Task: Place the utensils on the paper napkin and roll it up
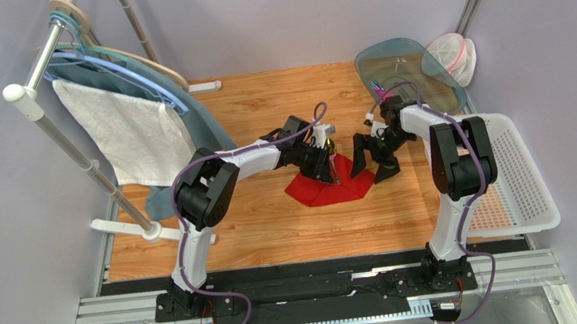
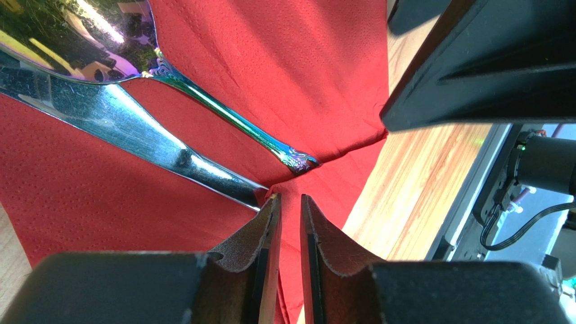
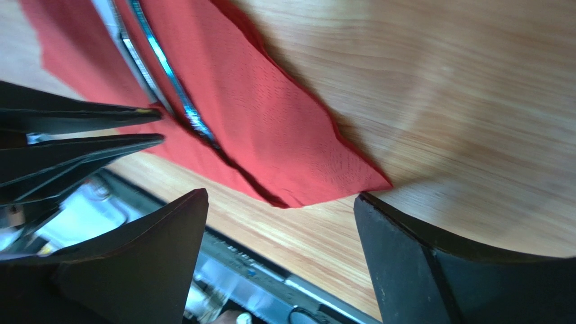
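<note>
The red paper napkin (image 1: 328, 188) lies at the middle of the wooden table with its front corner folded in. In the left wrist view a spoon (image 2: 88, 34) and a knife (image 2: 135, 131) lie on the napkin (image 2: 284, 67), their handles running under a fold. My left gripper (image 2: 289, 197) stands at that fold, jaws almost together with a pleat of napkin between them. It also shows from above (image 1: 328, 164). My right gripper (image 3: 280, 196) is open wide just off the napkin's right corner (image 3: 318, 169), holding nothing, and sits right of the napkin (image 1: 373, 166).
A rack with a white towel (image 1: 127, 136), hangers and a teal cloth stands at the back left. A translucent bin (image 1: 404, 69) sits at the back right. A white perforated basket (image 1: 517, 175) lies along the right edge.
</note>
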Motion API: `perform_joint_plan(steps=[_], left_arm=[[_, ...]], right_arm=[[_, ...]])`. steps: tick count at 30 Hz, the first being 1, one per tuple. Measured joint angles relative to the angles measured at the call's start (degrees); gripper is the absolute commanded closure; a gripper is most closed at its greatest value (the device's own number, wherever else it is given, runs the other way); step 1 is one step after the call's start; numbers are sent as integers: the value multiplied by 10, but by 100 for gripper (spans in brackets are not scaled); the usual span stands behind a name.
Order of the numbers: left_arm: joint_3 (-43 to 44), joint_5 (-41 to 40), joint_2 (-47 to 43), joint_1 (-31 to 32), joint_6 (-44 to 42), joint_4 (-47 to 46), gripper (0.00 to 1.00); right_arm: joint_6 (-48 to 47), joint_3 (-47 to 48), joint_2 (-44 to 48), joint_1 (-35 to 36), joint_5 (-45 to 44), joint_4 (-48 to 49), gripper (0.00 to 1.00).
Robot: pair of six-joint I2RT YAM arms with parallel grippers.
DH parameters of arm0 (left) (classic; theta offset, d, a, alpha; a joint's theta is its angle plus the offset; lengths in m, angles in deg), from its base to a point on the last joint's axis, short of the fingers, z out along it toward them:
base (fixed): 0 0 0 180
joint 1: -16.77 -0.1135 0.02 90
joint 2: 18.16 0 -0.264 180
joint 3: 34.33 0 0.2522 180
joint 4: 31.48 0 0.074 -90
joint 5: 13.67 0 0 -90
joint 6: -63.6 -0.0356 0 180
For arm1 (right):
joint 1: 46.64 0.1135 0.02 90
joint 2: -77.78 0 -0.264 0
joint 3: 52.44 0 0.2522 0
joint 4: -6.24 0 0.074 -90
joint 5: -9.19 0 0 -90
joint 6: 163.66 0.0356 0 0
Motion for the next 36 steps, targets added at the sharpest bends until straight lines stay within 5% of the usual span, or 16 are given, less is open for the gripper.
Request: perform_joint_plan(steps=[16, 36], left_arm=[[0, 0, 0, 0, 0, 0, 75], [0, 0, 0, -2, 0, 0, 75]], right_arm=[[17, -21, -23, -5, 186, 54, 31], [25, -38, 26, -5, 180, 50, 39]])
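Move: My right hand straddles the paper napkin's right end just above the table; that right corner lies roughly 2 cm to the right, 1 cm ahead and 1 cm below. The spoon is about 8 cm to the left and 6 cm ahead, with the knife some 2 cm beyond it to the left and about 1 cm nearer me. From my left hand, already resting on the near fold by the handles, the right corner is around 12 cm to the right and level fore-and-aft. I sweep my right hand left about 4 cm towards the spoon and knife, rising slightly and swinging the fingertips up to the left by nearly 20 degrees, one finger against the napkin's right end to bring it inward. The fingers close from wide to a bit over half open; then I stop going sideways and lift another 2 cm. My left fingertips stay on the fold. ##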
